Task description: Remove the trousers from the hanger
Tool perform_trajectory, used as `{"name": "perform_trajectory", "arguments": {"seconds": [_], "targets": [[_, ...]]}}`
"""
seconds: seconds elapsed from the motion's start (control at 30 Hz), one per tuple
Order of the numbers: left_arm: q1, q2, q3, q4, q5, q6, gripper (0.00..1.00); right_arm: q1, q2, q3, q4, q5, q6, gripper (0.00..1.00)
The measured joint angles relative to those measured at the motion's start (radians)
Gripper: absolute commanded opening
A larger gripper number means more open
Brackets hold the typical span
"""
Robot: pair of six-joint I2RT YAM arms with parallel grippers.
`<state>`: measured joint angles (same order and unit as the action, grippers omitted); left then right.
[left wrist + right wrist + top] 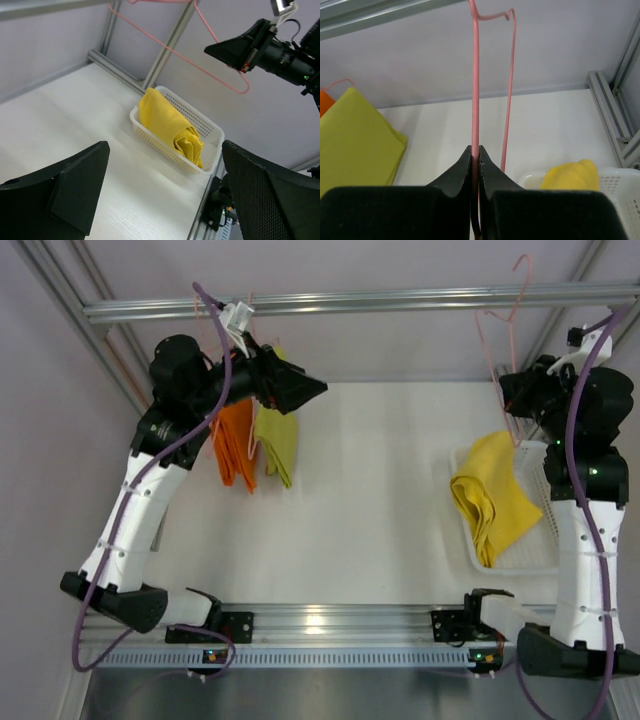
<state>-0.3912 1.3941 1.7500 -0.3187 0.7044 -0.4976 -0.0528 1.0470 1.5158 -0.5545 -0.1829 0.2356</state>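
Orange trousers (235, 445) and yellow-green trousers (278, 440) hang side by side under the top rail at the back left. My left gripper (305, 390) hovers just right of them, open and empty; in the left wrist view its gripper (165, 148) shows wide-spread fingers (75, 185). Yellow trousers (495, 495) lie folded in the white basket (540, 540). My right gripper (475, 149) is shut on the wire of a bare pink hanger (475, 75), its hook free of the rail at the back right (497, 340).
The aluminium rail (400, 302) spans the back, with frame posts at both rear corners. The basket (150, 136) sits by the right arm's base. Thin pink hanger hooks (205, 300) hold the two hanging trousers, close behind the left arm's wrist.
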Motion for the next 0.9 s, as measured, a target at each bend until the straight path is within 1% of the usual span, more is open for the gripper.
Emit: {"name": "perform_trajectory", "arguments": {"seconds": [0.2,0.3,0.4,0.6,0.77,0.9], "targets": [[0.000,-0.113,0.004,-0.011,-0.064,0.083,0.99,-0.100,0.082,0.050,0.004,-0.093,-0.001,0.00],[0.005,-0.136,0.010,-0.035,-0.088,0.101,0.99,-0.131,0.109,0.051,0.007,-0.133,-0.009,0.00],[0.025,-0.135,0.014,-0.064,-0.103,0.097,0.99,-0.173,0.133,0.037,0.011,-0.169,-0.020,0.00],[0.061,-0.129,0.002,-0.094,-0.124,0.061,0.99,-0.297,0.134,-0.064,0.034,-0.251,-0.035,0.00],[0.084,-0.131,-0.021,-0.094,-0.126,0.037,0.99,-0.416,0.151,-0.069,0.066,-0.338,-0.044,0.00],[0.109,-0.131,-0.024,-0.094,-0.129,0.019,0.99,-0.482,0.195,-0.055,0.080,-0.409,-0.069,0.00]]}}
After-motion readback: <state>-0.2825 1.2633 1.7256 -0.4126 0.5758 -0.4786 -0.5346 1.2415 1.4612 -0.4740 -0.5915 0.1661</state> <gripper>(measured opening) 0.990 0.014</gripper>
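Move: The right hand holds the empty hanger, hook up; the spot on the rail it is being taken to lies about 16 cm ahead, 11 cm right and 10 cm above. The yellow trousers lie in the basket some 12 cm right, 6 cm ahead and 40 cm below that hand. From the left hand, the green trousers hang about 15 cm ahead, 9 cm left and 20 cm lower, the orange trousers 9 cm left of them. Keeping its shut pinch on the empty hanger's wire, the right hand carries it about 12 cm right along the rail, easing 4 cm forward, then sinking about 6 cm to bring the hook down over the rail. The open left hand drifts some 6 cm left towards the green trousers, dipping back and up before returning forward and down, and swings roughly 15 degrees counter-clockwise. ##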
